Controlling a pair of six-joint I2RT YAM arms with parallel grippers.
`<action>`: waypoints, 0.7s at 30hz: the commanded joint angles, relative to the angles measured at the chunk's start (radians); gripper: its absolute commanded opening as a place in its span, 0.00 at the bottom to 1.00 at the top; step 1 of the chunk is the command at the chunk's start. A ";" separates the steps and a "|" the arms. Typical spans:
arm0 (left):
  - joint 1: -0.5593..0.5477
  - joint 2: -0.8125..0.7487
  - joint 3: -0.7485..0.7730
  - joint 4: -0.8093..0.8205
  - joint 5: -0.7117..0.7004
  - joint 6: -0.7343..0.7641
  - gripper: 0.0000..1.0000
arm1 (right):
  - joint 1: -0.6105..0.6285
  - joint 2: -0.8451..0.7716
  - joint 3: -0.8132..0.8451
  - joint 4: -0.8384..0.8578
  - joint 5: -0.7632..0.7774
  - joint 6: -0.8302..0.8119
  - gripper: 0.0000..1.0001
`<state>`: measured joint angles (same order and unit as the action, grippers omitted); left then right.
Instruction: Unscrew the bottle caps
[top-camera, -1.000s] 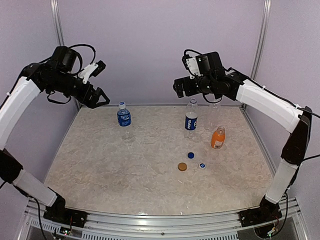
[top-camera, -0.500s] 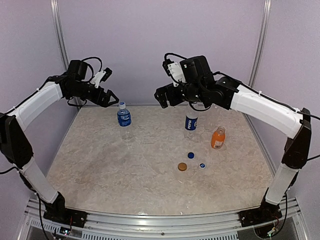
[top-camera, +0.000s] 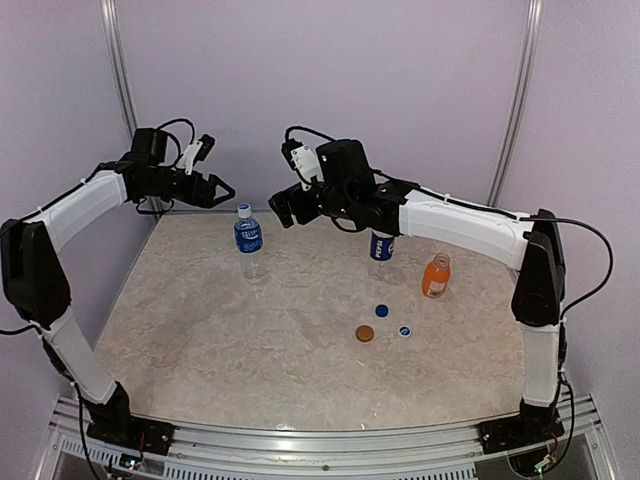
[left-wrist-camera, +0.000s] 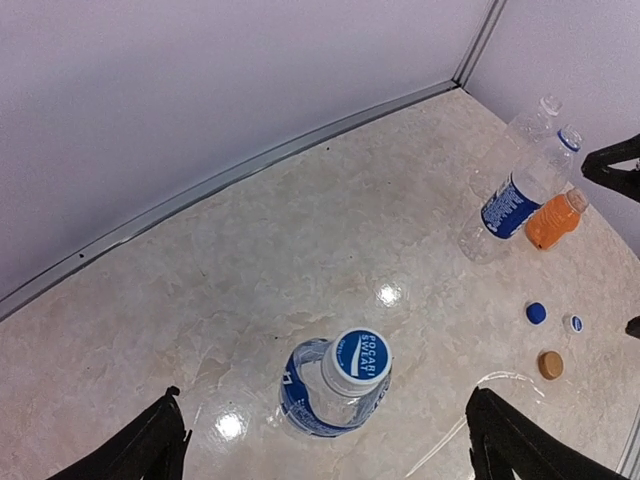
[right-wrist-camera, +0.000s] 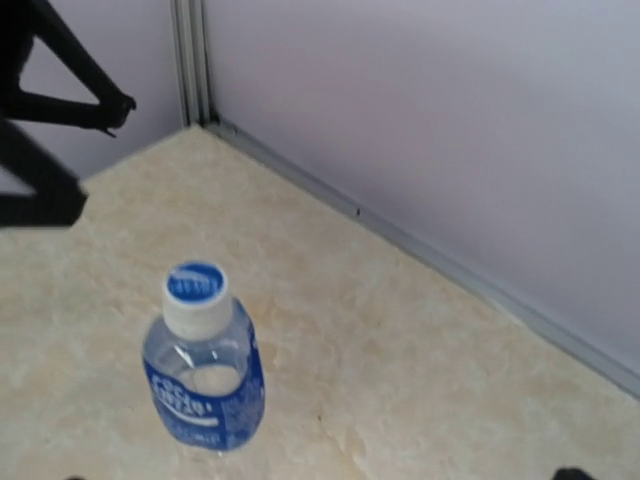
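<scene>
A clear bottle with a dark blue label (top-camera: 248, 240) stands at the back left, its blue cap (top-camera: 244, 210) screwed on. My left gripper (top-camera: 222, 192) hovers just left of and above that cap, open; in the left wrist view the cap (left-wrist-camera: 360, 357) lies between the wide-spread fingers (left-wrist-camera: 150, 450). My right gripper (top-camera: 282, 212) hangs open to the bottle's right, and its wrist view looks down on the cap (right-wrist-camera: 195, 283). A second blue-labelled bottle (top-camera: 381, 246) and the orange bottle (top-camera: 435, 275) stand uncapped. Three loose caps lie on the table: blue (top-camera: 382, 310), orange-brown (top-camera: 365, 333), white-rimmed blue (top-camera: 405, 331).
A small clear unlabelled bottle (left-wrist-camera: 530, 120) stands open behind the right-hand bottles. The purple back wall and its metal rail (left-wrist-camera: 250, 165) run close behind the capped bottle. The marble tabletop (top-camera: 250, 340) extends toward the near edge.
The right arm has swung left from above the right-hand bottles to beside the capped bottle. The left gripper has come closer to the bottle's cap.
</scene>
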<state>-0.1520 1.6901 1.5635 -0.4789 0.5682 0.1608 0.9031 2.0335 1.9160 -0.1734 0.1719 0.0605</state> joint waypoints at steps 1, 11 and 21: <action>-0.068 0.033 -0.040 0.049 -0.038 0.053 0.94 | 0.009 0.013 0.028 0.053 0.004 -0.006 0.99; -0.132 0.180 0.022 0.061 -0.203 0.111 0.81 | 0.010 -0.074 -0.131 0.072 0.014 0.016 0.99; -0.135 0.187 -0.010 0.085 -0.141 0.121 0.51 | 0.008 -0.126 -0.220 0.091 0.020 0.018 0.99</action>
<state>-0.2821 1.8866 1.5490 -0.4255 0.3908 0.2623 0.9031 1.9545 1.7187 -0.1062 0.1852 0.0711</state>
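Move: The blue-label bottle, still capped, stands about 2 cm ahead of the left hand and 5 cm to its right, its middle roughly 12 cm below. Some 34 cm to the right of that bottle and level with it is the opened Pepsi bottle; the loose blue cap lies equally far right but about 12 cm nearer the bases. From the right hand the blue-label bottle is about 7 cm ahead, 11 cm left and 14 cm lower. Around the blue-label bottle's label the left fingers close from nearly wide open to about half, pinching its sides, once the hand has swung some 4 cm right and then sunk about 10 cm with a slight forward drift, rolling roughly 10 degrees left side up. The right hand, empty and wide open, sinks about 3 cm and eases 2 cm to the right. ##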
